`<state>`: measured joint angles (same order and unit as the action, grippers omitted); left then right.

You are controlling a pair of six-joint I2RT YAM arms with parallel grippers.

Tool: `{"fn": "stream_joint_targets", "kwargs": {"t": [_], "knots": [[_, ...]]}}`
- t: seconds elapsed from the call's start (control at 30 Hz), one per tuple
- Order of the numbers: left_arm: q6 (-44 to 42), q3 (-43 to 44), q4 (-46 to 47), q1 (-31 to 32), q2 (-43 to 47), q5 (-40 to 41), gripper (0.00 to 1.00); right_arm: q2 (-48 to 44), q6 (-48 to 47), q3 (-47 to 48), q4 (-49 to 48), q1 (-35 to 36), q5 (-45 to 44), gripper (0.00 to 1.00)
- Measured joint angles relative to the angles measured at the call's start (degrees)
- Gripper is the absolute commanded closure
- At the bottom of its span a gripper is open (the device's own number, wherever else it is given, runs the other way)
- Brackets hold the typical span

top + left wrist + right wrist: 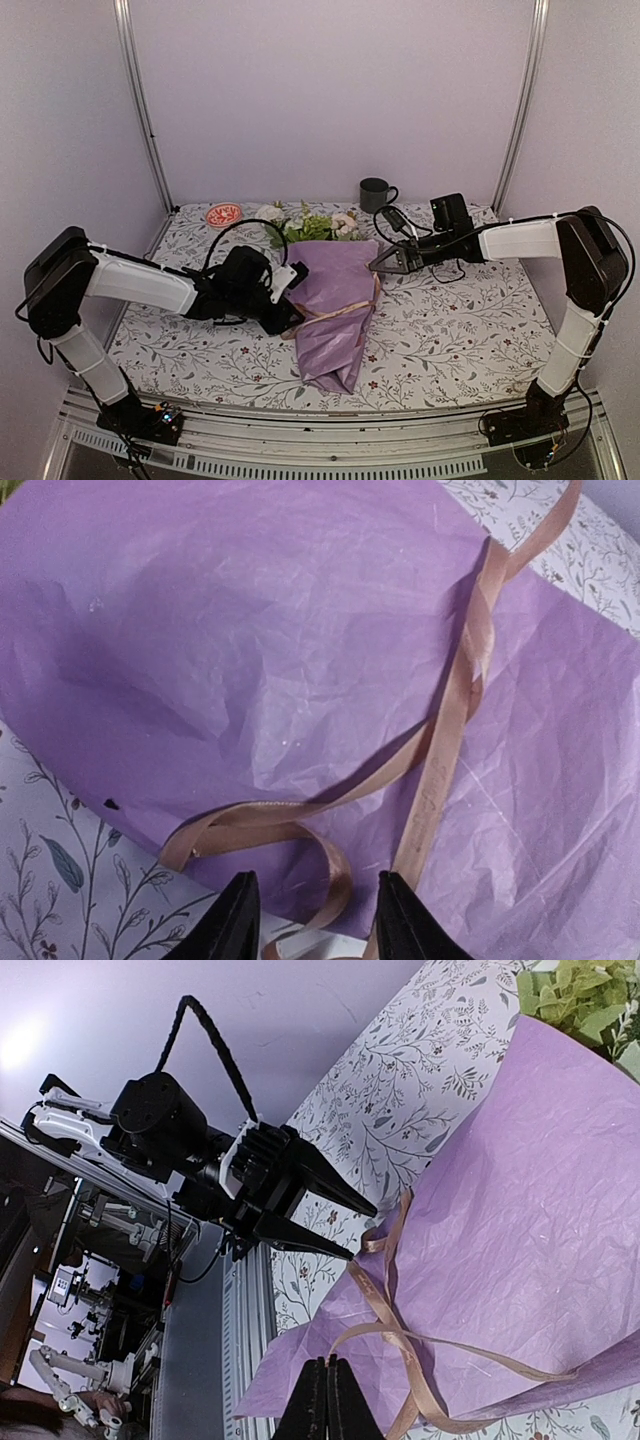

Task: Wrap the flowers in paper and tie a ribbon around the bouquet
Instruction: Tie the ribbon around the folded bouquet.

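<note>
The bouquet lies in the middle of the table as a lilac paper [335, 300] cone with the flowers [310, 225] sticking out at its far end. A beige ribbon [340, 312] crosses the cone's middle. My left gripper [292, 312] sits at the cone's left edge. In the left wrist view the left gripper [315, 880] is open, with a curl of ribbon [450, 710] lying loose between its fingers over the paper [250, 660]. My right gripper [378, 262] hovers at the cone's upper right. In the right wrist view the right gripper [328, 1365] is shut, and a ribbon [385, 1310] strand runs into its tips.
A dark mug [374, 194] stands at the back of the floral table cloth [460, 330], and a small red-and-white dish [224, 214] sits at the back left. Metal frame posts rise at both back corners. The rail [300, 440] runs along the near edge.
</note>
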<state>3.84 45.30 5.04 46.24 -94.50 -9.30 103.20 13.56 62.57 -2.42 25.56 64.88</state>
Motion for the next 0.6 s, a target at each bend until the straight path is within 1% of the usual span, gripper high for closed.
{"fn": "stream_joint_targets", "kwargs": {"t": [0.1, 0.17, 0.23, 0.4, 0.43, 0.5, 0.6], "knots": [[-0.85, 0.55, -0.11, 0.76, -0.28, 0.26, 0.67, 0.00, -0.20, -0.04, 0.37, -0.07, 0.00, 1.00], [-1.09, 1.11, -0.28, 1.11, -0.76, 0.52, 0.74, 0.00, -0.37, -0.13, 0.59, -0.09, 0.00, 1.00], [-1.57, 1.99, -0.76, 1.25, -1.79, 0.92, 0.77, 0.00, -0.52, -0.28, 0.81, -0.11, 0.02, 1.00], [-1.95, 2.91, -2.86, 1.36, -3.74, 2.45, 0.79, 0.00, -0.61, -0.31, 1.11, -0.20, 0.00, 1.00], [-1.95, 2.91, -3.23, 1.38, -3.78, 2.71, 0.83, 0.00, -0.66, -0.31, 1.14, -0.22, 0.00, 1.00], [-1.97, 2.95, -3.43, 1.38, -3.78, 3.02, 1.00, 0.00, -0.76, -0.31, 1.14, -0.33, 0.00, 1.00], [-2.05, 3.28, -3.87, 1.49, -3.96, 3.80, 1.00, 0.00, -0.83, -0.33, 1.18, -0.61, 0.00, 1.00]]}}
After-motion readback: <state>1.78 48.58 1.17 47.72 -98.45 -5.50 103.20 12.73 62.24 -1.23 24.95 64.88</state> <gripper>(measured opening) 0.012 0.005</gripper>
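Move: The loose ribbon tail curls right under the left fingers, about 2 cm below them and otherwise in line. The ribbon's fold at the paper's edge is some 4 cm ahead and 2 cm left, the ribbon band across the paper about 8 cm right and 3 cm ahead, both roughly 3 cm lower than the hand. From the right hand the tail lies about 15 cm left, 5 cm back and 12 cm down. Down onto the ribbon tail beside the wrapped bouquet's left edge, the left hand sinks about 2 cm after a slight sway to the right and back, its partly open fingers closing until they pinch the tail between their tips. The right hand stays raised in place, fingers still shut on its strand of ribbon. ##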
